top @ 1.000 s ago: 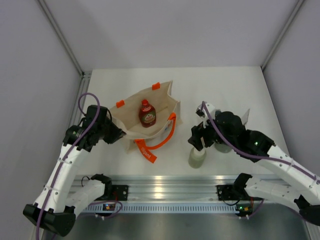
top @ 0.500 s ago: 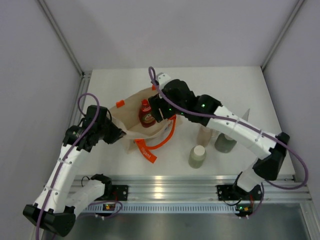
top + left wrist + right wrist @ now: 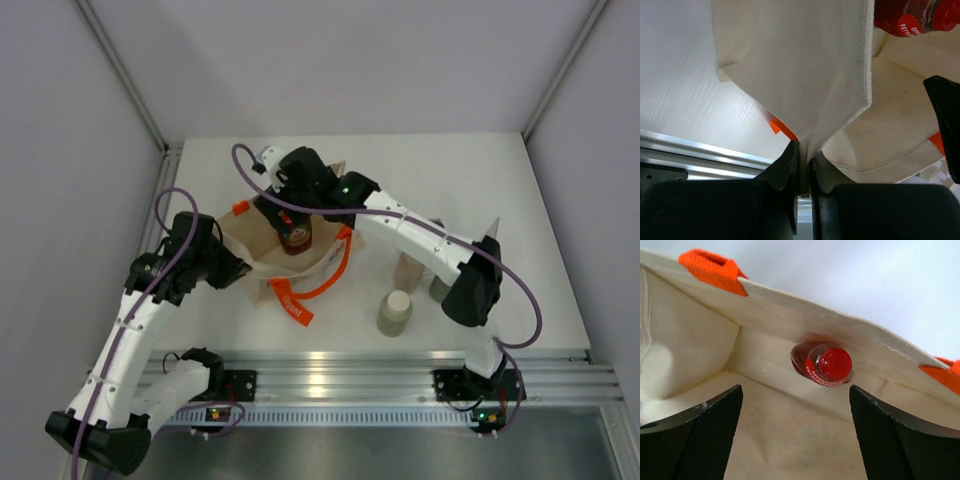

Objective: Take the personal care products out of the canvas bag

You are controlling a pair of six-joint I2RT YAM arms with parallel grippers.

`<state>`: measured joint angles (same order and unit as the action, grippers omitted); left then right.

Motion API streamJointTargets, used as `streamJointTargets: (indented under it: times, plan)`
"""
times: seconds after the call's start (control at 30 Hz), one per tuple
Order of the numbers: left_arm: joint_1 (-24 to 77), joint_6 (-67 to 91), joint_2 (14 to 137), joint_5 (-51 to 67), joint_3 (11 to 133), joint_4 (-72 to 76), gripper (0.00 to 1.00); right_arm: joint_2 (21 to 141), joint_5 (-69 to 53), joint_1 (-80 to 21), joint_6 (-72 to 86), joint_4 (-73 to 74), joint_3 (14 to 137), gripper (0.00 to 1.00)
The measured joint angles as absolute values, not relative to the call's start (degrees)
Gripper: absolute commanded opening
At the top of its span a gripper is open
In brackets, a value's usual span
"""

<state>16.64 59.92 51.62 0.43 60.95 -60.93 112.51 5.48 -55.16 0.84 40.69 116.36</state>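
The canvas bag (image 3: 265, 245) lies open on the table, with orange handles (image 3: 325, 280). My left gripper (image 3: 237, 268) is shut on the bag's near-left rim, and the cloth is pinched between its fingers in the left wrist view (image 3: 804, 161). My right gripper (image 3: 275, 212) is open and empty over the bag's mouth. In the right wrist view (image 3: 797, 440) it faces into the bag, where a red-capped red bottle (image 3: 827, 365) lies beyond the fingertips. A pale green bottle (image 3: 394, 313), a tan bottle (image 3: 409, 268) and a grey-green bottle (image 3: 438, 289) stand on the table to the right of the bag.
The red bottle also shows in the top view (image 3: 295, 236) and the left wrist view (image 3: 910, 17). The right arm's links (image 3: 420, 235) span the table above the standing bottles. An aluminium rail (image 3: 330, 375) runs along the near edge. Walls enclose the table.
My right arm has swung from beside the standing bottles on the right to over the bag, then further left over its mouth. The left gripper has kept its hold.
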Motion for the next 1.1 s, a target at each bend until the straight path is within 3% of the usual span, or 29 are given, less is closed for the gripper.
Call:
streamJointTargets:
  times: [0.47, 1.1]
  plan:
    - [16.6, 59.8, 51.5, 1.2, 60.6, -60.8, 0.00, 115.9, -10.6, -51.3, -33.8, 41.3, 115.9, 0.88]
    - [16.5, 58.3, 51.9, 2.3, 60.6, -60.6, 0.00, 125.5, -21.8, -44.9, -44.6, 41.3, 116.4, 0.83]
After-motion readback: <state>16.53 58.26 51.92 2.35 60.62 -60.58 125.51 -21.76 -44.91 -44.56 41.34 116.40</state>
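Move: The red bottle stands in the open bag about 6 cm ahead of the right hand, only 1 cm to its left, and some 12 cm below. Among the bottles already out, the green one is roughly 13 cm back and 20 cm right of that hand, and the beige one about 6 cm back and 23 cm right, both around 11 cm lower. From the left hand, the red bottle lies some 8 cm ahead, 10 cm right and 6 cm lower. Down into the bag the right hand sinks about 11 cm, edging some 5 cm forward on the way, while it turns roughly 40 degrees counter-clockwise so its wide-open fingers come either side of the red bottle, the cap close to one of them; touch can't be made out. The left hand keeps its pinch on the bag's rim, holding the mouth open. ##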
